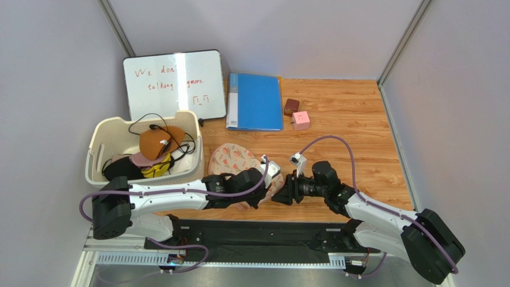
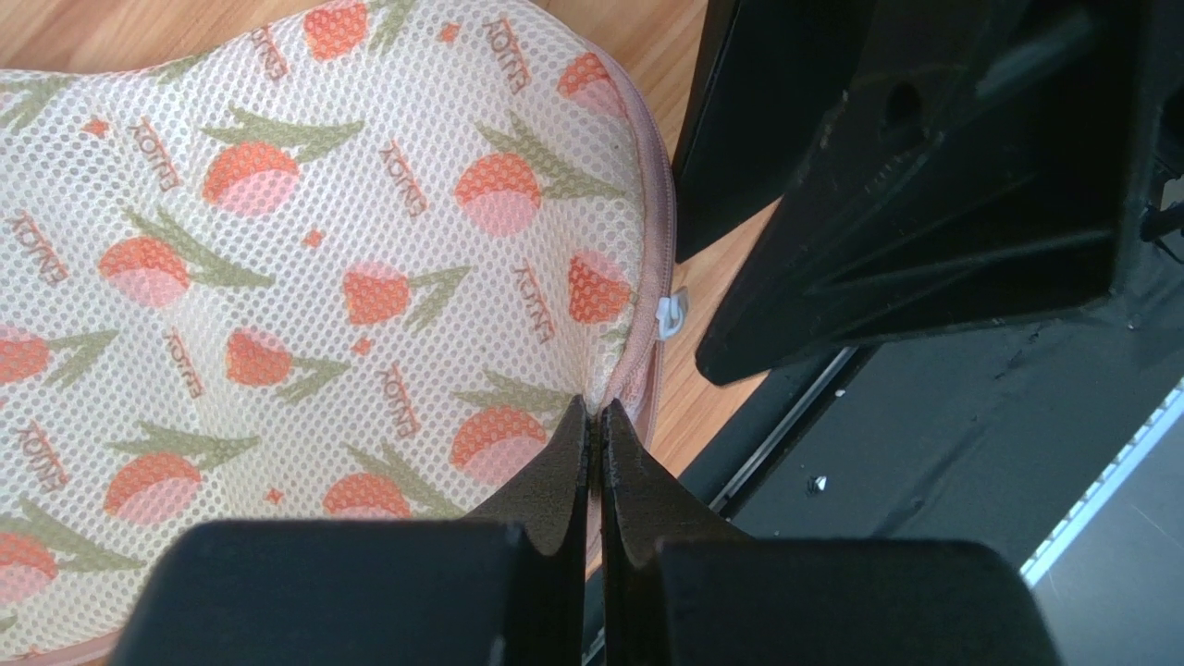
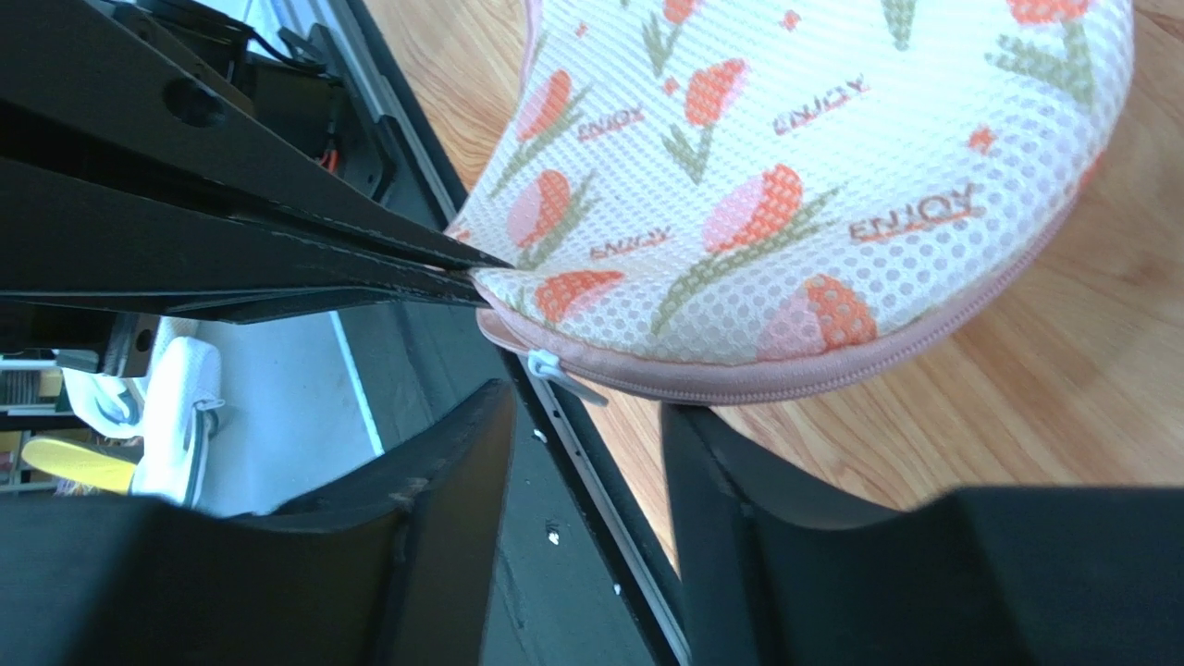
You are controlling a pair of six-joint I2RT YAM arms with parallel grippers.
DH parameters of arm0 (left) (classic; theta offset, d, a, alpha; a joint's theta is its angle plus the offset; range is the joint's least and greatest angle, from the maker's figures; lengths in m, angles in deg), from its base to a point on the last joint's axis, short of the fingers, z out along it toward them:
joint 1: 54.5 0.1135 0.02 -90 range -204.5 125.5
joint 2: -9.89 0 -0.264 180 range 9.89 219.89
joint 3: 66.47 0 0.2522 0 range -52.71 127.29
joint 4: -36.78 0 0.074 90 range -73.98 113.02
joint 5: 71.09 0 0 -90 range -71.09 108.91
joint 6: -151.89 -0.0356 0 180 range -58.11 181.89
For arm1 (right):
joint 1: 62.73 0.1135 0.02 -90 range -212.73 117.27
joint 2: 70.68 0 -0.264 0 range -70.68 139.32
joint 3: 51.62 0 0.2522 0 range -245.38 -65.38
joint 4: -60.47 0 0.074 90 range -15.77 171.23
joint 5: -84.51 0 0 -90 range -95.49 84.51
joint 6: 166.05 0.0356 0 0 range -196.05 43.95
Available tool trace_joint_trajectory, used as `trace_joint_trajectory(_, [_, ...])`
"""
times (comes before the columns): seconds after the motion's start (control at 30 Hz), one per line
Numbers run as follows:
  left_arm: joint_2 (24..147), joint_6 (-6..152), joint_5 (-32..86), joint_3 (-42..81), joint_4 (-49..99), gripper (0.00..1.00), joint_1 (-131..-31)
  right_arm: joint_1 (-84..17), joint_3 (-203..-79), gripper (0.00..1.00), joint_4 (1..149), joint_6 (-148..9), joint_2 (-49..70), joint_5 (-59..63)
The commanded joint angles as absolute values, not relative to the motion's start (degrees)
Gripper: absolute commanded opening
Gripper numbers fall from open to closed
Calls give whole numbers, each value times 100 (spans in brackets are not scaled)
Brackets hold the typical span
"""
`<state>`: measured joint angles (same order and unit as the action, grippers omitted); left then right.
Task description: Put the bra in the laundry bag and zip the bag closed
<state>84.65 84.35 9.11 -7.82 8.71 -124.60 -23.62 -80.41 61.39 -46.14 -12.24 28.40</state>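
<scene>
The laundry bag lies shut on the wooden table to the right of the basket, its pink zip edging facing the arms. My left gripper is shut on the bag's near edge, pinching the mesh beside the zip. The white zip pull hangs just right of that pinch. My right gripper stands open right below the pull, one finger on each side of it, not touching. The orange-brown bra lies on top of other garments in the basket.
The cream basket at the left holds pink, yellow and black garments. Behind it lean a whiteboard and a blue folder. A brown box and a pink cube sit just right of the folder. The black base rail runs along the near edge.
</scene>
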Motion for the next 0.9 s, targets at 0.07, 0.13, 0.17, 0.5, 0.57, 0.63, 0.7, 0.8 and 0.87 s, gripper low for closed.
trace_joint_trajectory(0.07, [8284,8527,1074,-832,940,0,-12490,-2283,-8094,40,5411,-4653,-1074,3133])
trace_joint_trajectory(0.13, [8232,8535,1065,-850,948,0,-12490,-2257,-8094,34,5297,-4643,-1004,3177])
trace_joint_trajectory(0.17, [8214,8535,1048,-859,940,0,-12490,-2239,-8094,31,5270,-4617,-969,3186])
trace_joint_trajectory(0.5, [8056,8535,1057,-999,834,0,-12481,-2212,-8348,0,5770,-4626,-941,2775])
trace_joint_trajectory(0.57, [8012,8544,1048,-1122,808,0,-12481,-2230,-8445,0,6305,-4635,-1099,2511])
trace_joint_trajectory(0.63, [7950,8562,1065,-1210,755,0,-12490,-2221,-8656,0,7005,-4695,-1275,2124])
trace_joint_trajectory(0.7, [7880,8632,1091,-1350,729,0,-12490,-2221,-8867,0,7657,-4792,-1346,1808])
trace_joint_trajectory(0.8, [7775,8737,1162,-1526,720,0,-12534,-2239,-9411,0,8792,-5012,-1224,922])
trace_joint_trajectory(0.87, [7713,8773,1241,-1614,755,0,-12639,-2344,-9710,0,9084,-5127,-831,770])
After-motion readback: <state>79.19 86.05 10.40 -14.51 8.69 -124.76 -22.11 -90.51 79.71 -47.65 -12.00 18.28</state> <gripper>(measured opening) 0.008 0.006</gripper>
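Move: The zipper pull of the laundry bag lies just off my right fingertips, about 2 cm to their left and 1 cm back, level with my half-open fingers. The bag corner, pinched in my left hand, is some 5 cm to the right hand's left and 1 cm back; the bag's middle is about 8 cm ahead, 10 cm left and 4 cm lower. From my left hand the pull is roughly 3 cm to the right, 1 cm ahead and slightly lower. I ease my right hand about 1 cm left onto the zipper pull and close its fingers on the tab. Then I draw it forward and to the right, some 3 cm, the wrist swinging about 10 degrees clockwise. Against that pull my left hand keeps its pinch on the bag corner and, after holding nearly still, moves about 3 cm left, down and a little back. ##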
